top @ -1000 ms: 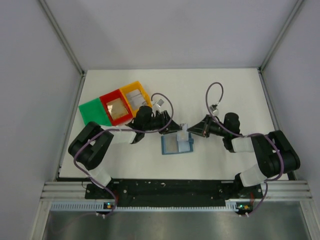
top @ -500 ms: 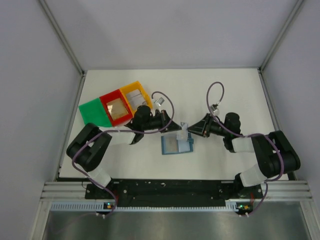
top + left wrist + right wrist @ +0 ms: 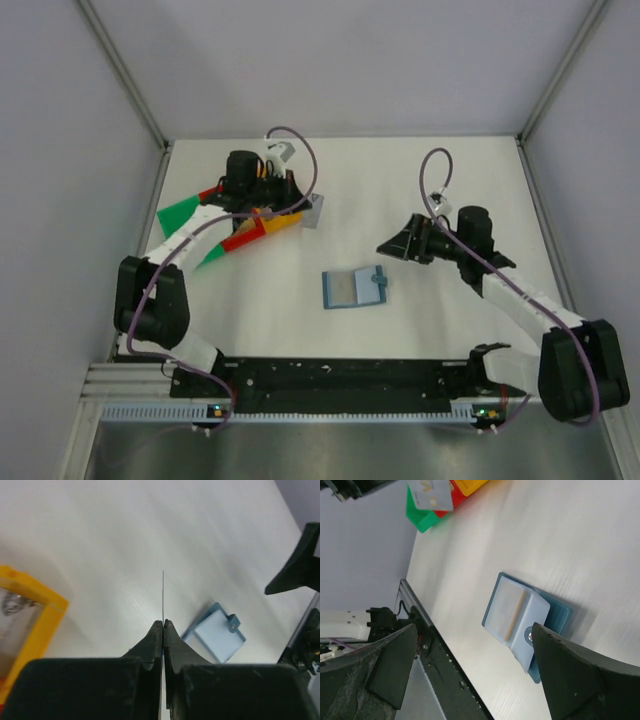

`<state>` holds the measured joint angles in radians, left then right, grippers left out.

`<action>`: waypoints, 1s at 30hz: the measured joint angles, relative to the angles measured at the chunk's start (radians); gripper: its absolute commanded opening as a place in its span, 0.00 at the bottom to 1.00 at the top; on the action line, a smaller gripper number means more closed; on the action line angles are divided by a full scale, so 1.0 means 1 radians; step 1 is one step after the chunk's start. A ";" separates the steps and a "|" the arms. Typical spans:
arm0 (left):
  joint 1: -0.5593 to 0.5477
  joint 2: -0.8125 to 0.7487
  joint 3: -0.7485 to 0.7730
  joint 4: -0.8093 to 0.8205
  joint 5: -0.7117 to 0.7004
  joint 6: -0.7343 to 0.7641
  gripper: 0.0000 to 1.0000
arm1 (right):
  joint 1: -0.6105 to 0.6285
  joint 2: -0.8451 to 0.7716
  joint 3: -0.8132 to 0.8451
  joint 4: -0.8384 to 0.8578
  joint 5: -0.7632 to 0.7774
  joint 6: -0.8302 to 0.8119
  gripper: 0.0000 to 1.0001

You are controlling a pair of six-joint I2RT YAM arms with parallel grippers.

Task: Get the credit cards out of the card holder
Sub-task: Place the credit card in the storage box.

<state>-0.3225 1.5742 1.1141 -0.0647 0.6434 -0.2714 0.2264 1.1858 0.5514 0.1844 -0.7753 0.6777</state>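
The blue card holder [image 3: 354, 287] lies flat on the white table, pale pocket panel up, with a tan strip showing in it [image 3: 516, 611]. My left gripper [image 3: 303, 207] is shut on a thin grey card [image 3: 313, 211] and holds it above the yellow tray's right edge. The left wrist view shows the card edge-on [image 3: 163, 592] between the closed fingers [image 3: 163, 623], with the holder [image 3: 216, 638] beyond. My right gripper [image 3: 392, 246] is open and empty, up and right of the holder. Its view has the holder between its spread fingers [image 3: 475, 627].
A green tray [image 3: 178, 216], a red tray [image 3: 244, 239] and a yellow tray [image 3: 279, 221] sit at the back left, partly hidden under my left arm. The yellow tray [image 3: 35, 611] holds something pale. The black base rail [image 3: 330, 375] runs along the near edge.
My left gripper has carried a card from the holder up and left to the trays. My right gripper has drawn back to the right, away from the holder. The holder now lies flat.
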 measured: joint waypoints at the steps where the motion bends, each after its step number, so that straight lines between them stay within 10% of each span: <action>1: 0.030 0.002 0.049 -0.069 -0.006 0.066 0.00 | 0.000 -0.024 0.014 -0.042 0.018 -0.030 0.95; 13: 0.144 0.319 0.550 -0.603 -0.069 0.592 0.00 | 0.015 -0.063 0.021 -0.261 0.092 -0.163 0.95; 30: 0.171 0.438 0.642 -0.676 -0.196 0.785 0.00 | 0.016 -0.107 -0.013 -0.334 0.106 -0.180 0.95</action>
<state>-0.1520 2.0121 1.7557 -0.7403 0.4469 0.5137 0.2420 1.0790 0.5381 -0.1497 -0.6697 0.4976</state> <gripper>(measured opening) 0.010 0.946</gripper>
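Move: The yellow storage box lies about 15 cm ahead and 11 cm left of the left hand, roughly 15 cm below it; the red box is some 8 cm ahead and 22 cm left. The card holder sits about 17 cm back and 13 cm right of the left hand, 17 cm below it. From the right hand, the yellow box is about 27 cm ahead, 35 cm left and 12 cm below. Swing the left gripper forward and left, 10 to 11 cm each way, to the yellow box, the credit card still pinched. Rise some 3 cm first, then sink to about 7 cm below the start, easing up slightly at the end, and tip the fingers some 35 degrees to point steeply down. Meanwhile let the open, empty right hand drift back and down a few centimetres, and slightly right. ##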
